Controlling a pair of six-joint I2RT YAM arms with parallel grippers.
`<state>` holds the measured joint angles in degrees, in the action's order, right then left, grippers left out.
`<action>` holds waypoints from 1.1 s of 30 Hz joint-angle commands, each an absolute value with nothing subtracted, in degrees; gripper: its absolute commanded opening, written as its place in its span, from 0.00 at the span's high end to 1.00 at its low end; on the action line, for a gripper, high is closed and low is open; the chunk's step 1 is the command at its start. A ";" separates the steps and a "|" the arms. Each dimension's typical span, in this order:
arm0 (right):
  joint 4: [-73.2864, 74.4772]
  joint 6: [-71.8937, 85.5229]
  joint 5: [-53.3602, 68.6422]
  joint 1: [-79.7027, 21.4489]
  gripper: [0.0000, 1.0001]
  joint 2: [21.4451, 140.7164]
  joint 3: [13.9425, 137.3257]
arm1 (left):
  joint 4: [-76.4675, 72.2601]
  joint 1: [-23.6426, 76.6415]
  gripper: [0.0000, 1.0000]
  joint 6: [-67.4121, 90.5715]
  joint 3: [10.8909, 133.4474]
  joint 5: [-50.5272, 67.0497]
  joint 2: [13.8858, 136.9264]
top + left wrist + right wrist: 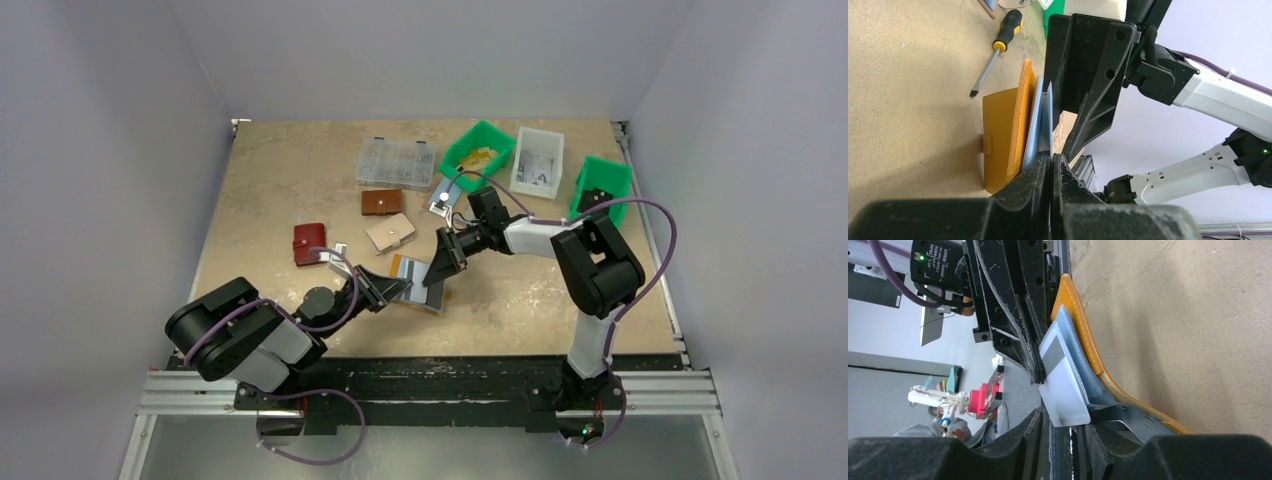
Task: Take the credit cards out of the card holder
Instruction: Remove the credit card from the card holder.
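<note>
The mustard card holder [418, 300] lies open near the table's front middle, its pale blue-grey slots [1108, 400] bent upward. A silvery credit card [1063, 390] with a grey stripe stands out of a slot. My left gripper [1052, 159] is shut on that card's edge [1050, 117], right beside the holder's orange wall [1003, 135]. My right gripper [1066, 420] faces it from the other side. Its jaws stand apart, with the card's lower edge at their mouth and one fingertip [1095, 425] against the slot flap. In the top view both grippers [388, 290] [437, 275] meet over the holder.
A red wallet [309, 243], a brown wallet [381, 202] and a tan wallet [390, 233] lie behind the holder. Farther back are a clear organiser box [396, 162], two green bins [478, 150] [603, 185] and a white bin [537, 160]. A screwdriver [998, 47] lies nearby.
</note>
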<state>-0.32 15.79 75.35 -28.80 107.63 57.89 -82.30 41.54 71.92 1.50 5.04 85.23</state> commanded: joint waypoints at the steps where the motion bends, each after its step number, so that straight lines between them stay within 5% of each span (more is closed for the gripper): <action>1: -3.09 16.05 77.22 -29.13 0.65 107.12 58.35 | -88.86 42.10 1.00 72.88 0.84 2.73 85.14; 12: -1.43 14.34 77.96 -29.18 0.76 107.40 58.93 | -85.80 42.01 1.00 74.07 0.09 0.32 84.19; 19: -0.60 13.59 78.26 -29.18 0.96 107.57 59.14 | -83.76 41.75 1.00 74.08 -1.45 0.18 82.11; 26: 2.43 11.15 78.01 -29.07 1.00 108.49 59.94 | -84.01 39.30 0.74 73.76 -1.50 5.16 79.68; 33: 3.29 10.30 78.20 -29.09 1.00 108.68 60.25 | -83.47 37.56 0.68 72.71 -1.14 9.91 78.38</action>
<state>1.80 12.27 76.84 -28.84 107.85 58.43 -79.48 38.68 72.88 0.64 7.05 79.88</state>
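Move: Between the two grippers stands the credit card, its upper edge pinched by the left fingers. Its middle lies about 2 cm right of, 1 cm ahead of and 2 cm below the left hand; the open right fingers straddle its other end, its middle some 2 cm left and 1 cm ahead. The orange card holder sits about 4 cm below the right hand and 1 cm left, level fore and aft; the screwdriver lies roughly 8 cm right, 6 cm ahead and 8 cm down. Closing steadily while staying in place, the right fingers shut from well open and pinch the near right end of the card, the left hand keeping its pinch on the upper edge with only a slight drift. Once the right has it, the left fingers open by about a third of their range, letting the card go, and the hand eases some 1.5 cm up and slightly left, still astride it. ##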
